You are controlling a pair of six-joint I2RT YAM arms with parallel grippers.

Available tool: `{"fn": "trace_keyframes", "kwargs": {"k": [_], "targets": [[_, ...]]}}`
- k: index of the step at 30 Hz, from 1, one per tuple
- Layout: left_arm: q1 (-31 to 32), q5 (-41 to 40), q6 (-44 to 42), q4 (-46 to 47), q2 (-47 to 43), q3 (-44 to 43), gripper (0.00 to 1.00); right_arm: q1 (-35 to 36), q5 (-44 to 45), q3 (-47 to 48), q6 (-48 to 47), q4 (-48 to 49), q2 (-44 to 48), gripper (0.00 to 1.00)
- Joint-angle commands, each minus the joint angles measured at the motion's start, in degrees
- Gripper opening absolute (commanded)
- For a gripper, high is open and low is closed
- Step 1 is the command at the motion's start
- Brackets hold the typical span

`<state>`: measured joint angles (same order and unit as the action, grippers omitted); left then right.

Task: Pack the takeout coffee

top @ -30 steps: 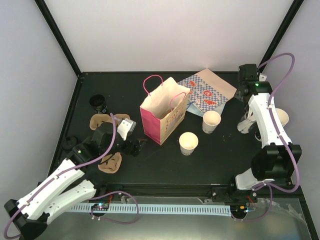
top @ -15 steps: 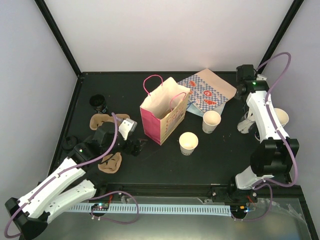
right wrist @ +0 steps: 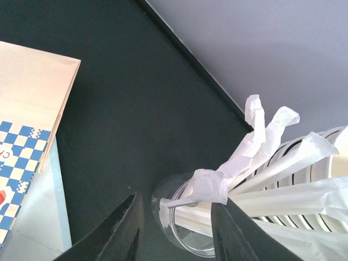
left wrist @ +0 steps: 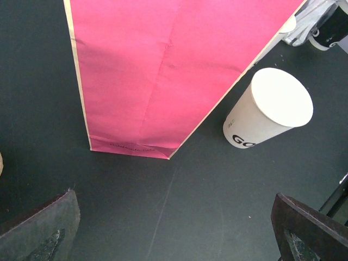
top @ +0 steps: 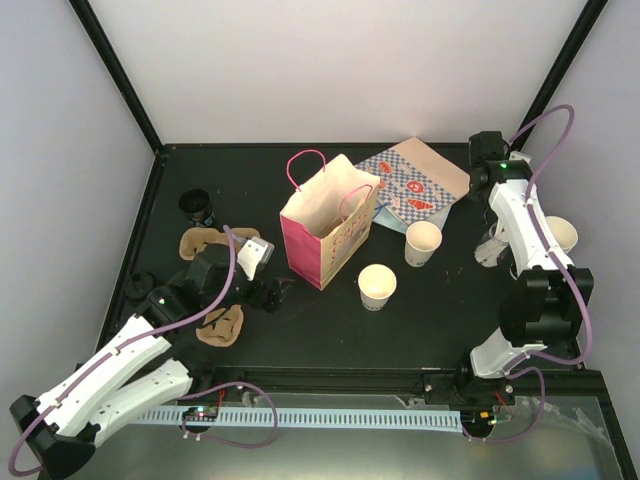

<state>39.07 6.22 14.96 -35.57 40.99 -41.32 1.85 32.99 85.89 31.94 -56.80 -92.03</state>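
Observation:
The takeout coffee is a small white paper cup with dark print, standing just right of the upright pink bag. In the left wrist view the cup stands beside the bag's pink side. My left gripper hangs above the table left of the bag, wide open with nothing between its fingers. My right gripper hangs at the far right over a glass jar of paper-wrapped straws. Its jaws stand apart around the jar's mouth, clamping nothing that I can see.
A second white cup stands right of the bag. A flat checkered paper bag lies behind. Brown cup carriers and a small black cup sit at left. Nested cream cups stand at the right edge.
The right arm's wrist has shifted a little left and down over the straw jar, its jaws slightly wider. The left arm, the bag and the cups have not moved.

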Motion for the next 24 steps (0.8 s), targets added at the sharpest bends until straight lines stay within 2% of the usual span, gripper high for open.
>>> {"fn": "trace_keyframes", "kwargs": {"k": [1,15,17,24], "targets": [[-0.37,-0.42,-0.90,-0.59,-0.03,-0.87,0.99,-0.26,2.43,-0.17,1.06,1.18,-0.49,0.36],[-0.40,-0.28,-1.01,-0.36,-0.24,-0.78,0.99,-0.23,3.53,1.83,0.77,-1.74,3.56,0.11],[-0.38,-0.22,-1.05,-0.36,-0.22,-0.76,0.99,-0.20,3.44,2.34,0.86,-2.35,4.63,0.02],[-0.40,-0.08,-1.07,-0.26,-0.52,-0.64,0.99,-0.18,3.70,4.67,0.30,-5.12,7.02,0.01]]}}
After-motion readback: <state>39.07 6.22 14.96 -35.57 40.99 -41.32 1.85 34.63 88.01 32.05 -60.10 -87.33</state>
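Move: A wrapped straw's end is already between the right hand's half-open fingers, about 1 cm ahead and 1 cm below. The straw holder stands roughly 3 cm back, 2 cm to the right and some 15 cm below. The stacked cups are about 6 cm back and 11 cm right, the nearer white cup about 3 cm back and 17 cm left, both lower. From the left hand, the straw end lies some 18 cm ahead and 48 cm right, at nearly the same height. Staying almost still over the straw holder, the right hand closes its half-open fingers fully on the paper-wrapped end of one straw, seeming to pinch it. With the fingers nearly shut it starts to rise, about 4 cm up and 1.5 cm back towards its base, the wrist tilting only slightly. ##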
